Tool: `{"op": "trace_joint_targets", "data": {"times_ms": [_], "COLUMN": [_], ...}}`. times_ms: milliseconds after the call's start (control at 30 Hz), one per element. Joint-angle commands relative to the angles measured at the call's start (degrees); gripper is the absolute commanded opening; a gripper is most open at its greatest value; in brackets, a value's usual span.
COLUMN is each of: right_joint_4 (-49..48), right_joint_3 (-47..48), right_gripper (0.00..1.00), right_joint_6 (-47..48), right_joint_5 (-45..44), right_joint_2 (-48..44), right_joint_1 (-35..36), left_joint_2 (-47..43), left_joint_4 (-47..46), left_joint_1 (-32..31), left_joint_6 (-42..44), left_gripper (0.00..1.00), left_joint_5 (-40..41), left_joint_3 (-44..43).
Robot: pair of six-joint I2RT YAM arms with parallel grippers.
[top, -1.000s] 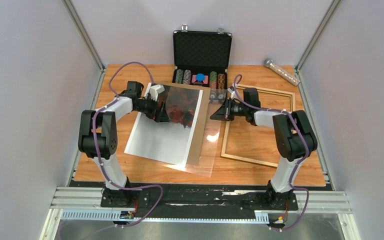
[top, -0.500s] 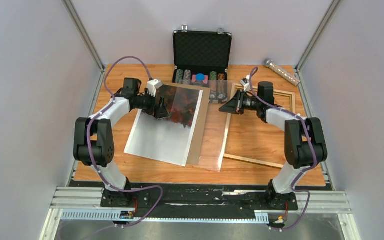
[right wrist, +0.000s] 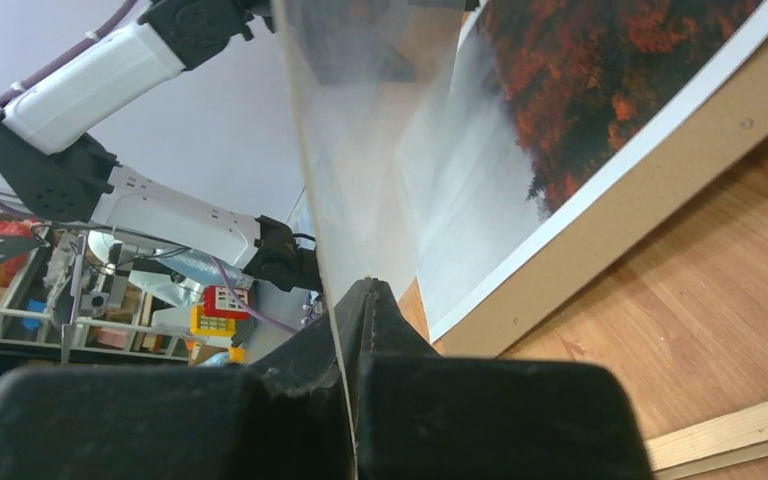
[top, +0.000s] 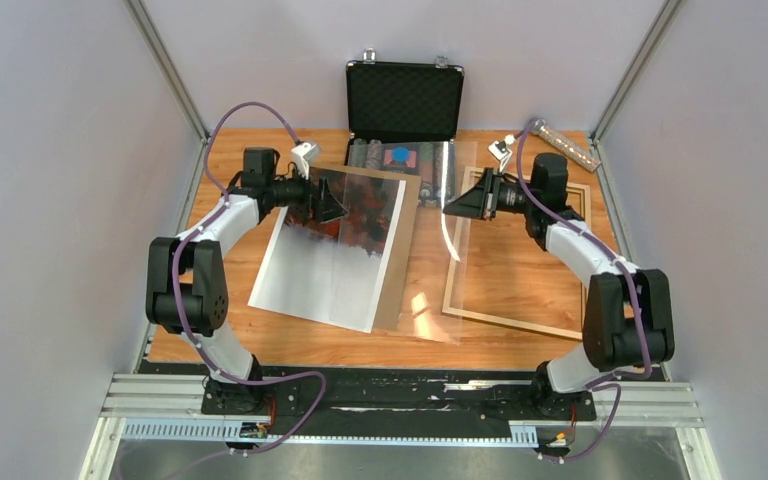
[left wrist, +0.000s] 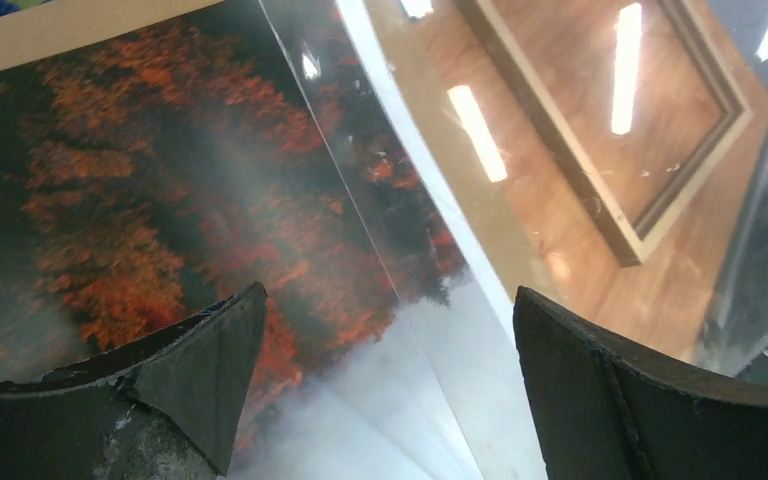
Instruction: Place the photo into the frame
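The photo [top: 330, 270], red-orange trees fading into white fog, lies face up on a brown backing panel [top: 396, 260] left of centre. My left gripper [top: 332, 208] hovers open over its dark upper part, with the photo [left wrist: 160, 200] below the spread gripper [left wrist: 388, 300] and nothing between the fingers. The light wooden frame [top: 505, 321] lies flat on the right and also shows as the frame [left wrist: 600, 215]. My right gripper [top: 447, 210] is shut on the edge of a clear pane [top: 430, 300], held tilted between photo and frame. The pane [right wrist: 380, 100] slopes down and left from the pinched gripper [right wrist: 365, 285].
An open black case [top: 405, 100] with chips stands at the back centre, partly behind the raised pane. A clear tube [top: 565, 145] lies at the back right corner. Bare wooden tabletop [top: 290, 340] shows in front of the photo.
My right gripper has carried the clear pane rightward and up, off the backing panel toward the frame. My left gripper has drawn back and up over the photo's top.
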State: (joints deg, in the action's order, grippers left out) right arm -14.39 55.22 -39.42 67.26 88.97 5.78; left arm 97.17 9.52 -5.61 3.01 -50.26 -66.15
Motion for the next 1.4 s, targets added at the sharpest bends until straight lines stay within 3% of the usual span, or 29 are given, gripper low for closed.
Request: {"op": "trace_joint_targets", "data": {"times_ms": [0, 167, 633, 833, 1100, 1367], "right_joint_4": [-5.7, -8.0, -12.1, -13.4, -18.0, -21.5], "right_joint_3": [-1.0, -1.9, -4.1, -5.9, -9.1, -11.3], "right_gripper": [0.0, 0.0, 0.0, 0.0, 0.0, 0.0], "right_joint_6": [-1.6, -3.5, -6.8, -7.4, -11.4, -13.2], "right_joint_5": [1.6, 0.6, -2.9, -5.9, -8.6, -12.4], "right_joint_2": [-6.5, -9.9, -12.5, -13.4, -13.8, -14.4], "right_joint_1": [-0.5, -0.8, -2.1, -4.1, -8.1, -8.2], "left_joint_2": [-2.0, -2.0, -2.0, -2.2, -2.5, 0.0], "left_joint_4": [-4.0, -6.9, -28.6, -36.9, -37.4, -45.1], "left_joint_1": [-0.1, -0.2, -4.7, -5.9, -6.0, -8.2], "left_joint_6": [-2.0, -2.6, -21.2, -28.3, -29.3, -36.9], "left_gripper": [1.0, 1.0, 0.99, 0.87, 0.68, 0.65], "left_joint_5": [-8.7, -12.5, -21.3, -21.9, -22.0, -21.7], "left_joint_3": [0.7, 3.5, 10.8, 13.0, 13.2, 13.5]}}
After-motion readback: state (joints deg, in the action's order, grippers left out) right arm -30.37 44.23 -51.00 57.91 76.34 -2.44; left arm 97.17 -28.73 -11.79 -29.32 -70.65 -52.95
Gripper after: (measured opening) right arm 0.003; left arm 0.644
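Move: The right hand already pinches the clear sheet near its right edge, with the wooden frame's middle about 16 cm right, 10 cm back and 21 cm below. The sheet's free left edge is roughly 4 cm right and 4 cm back of the open left hand, about level with it. From the left hand the photo lies some 9 cm back, 2 cm left and 13 cm down; the chip case is 13 cm right, 8 cm ahead and 12 cm lower. Keeping its pinch on the clear sheet, the right hand rises about 5 cm while easing back, then swings right over the frame and slightly forward, turning clockwise. The left hand travels about 7 cm right and as far back to the sheet's free edge, rising late, its fingers tipping up some 20 degrees towards level and starting to close around that edge, still well apart. ##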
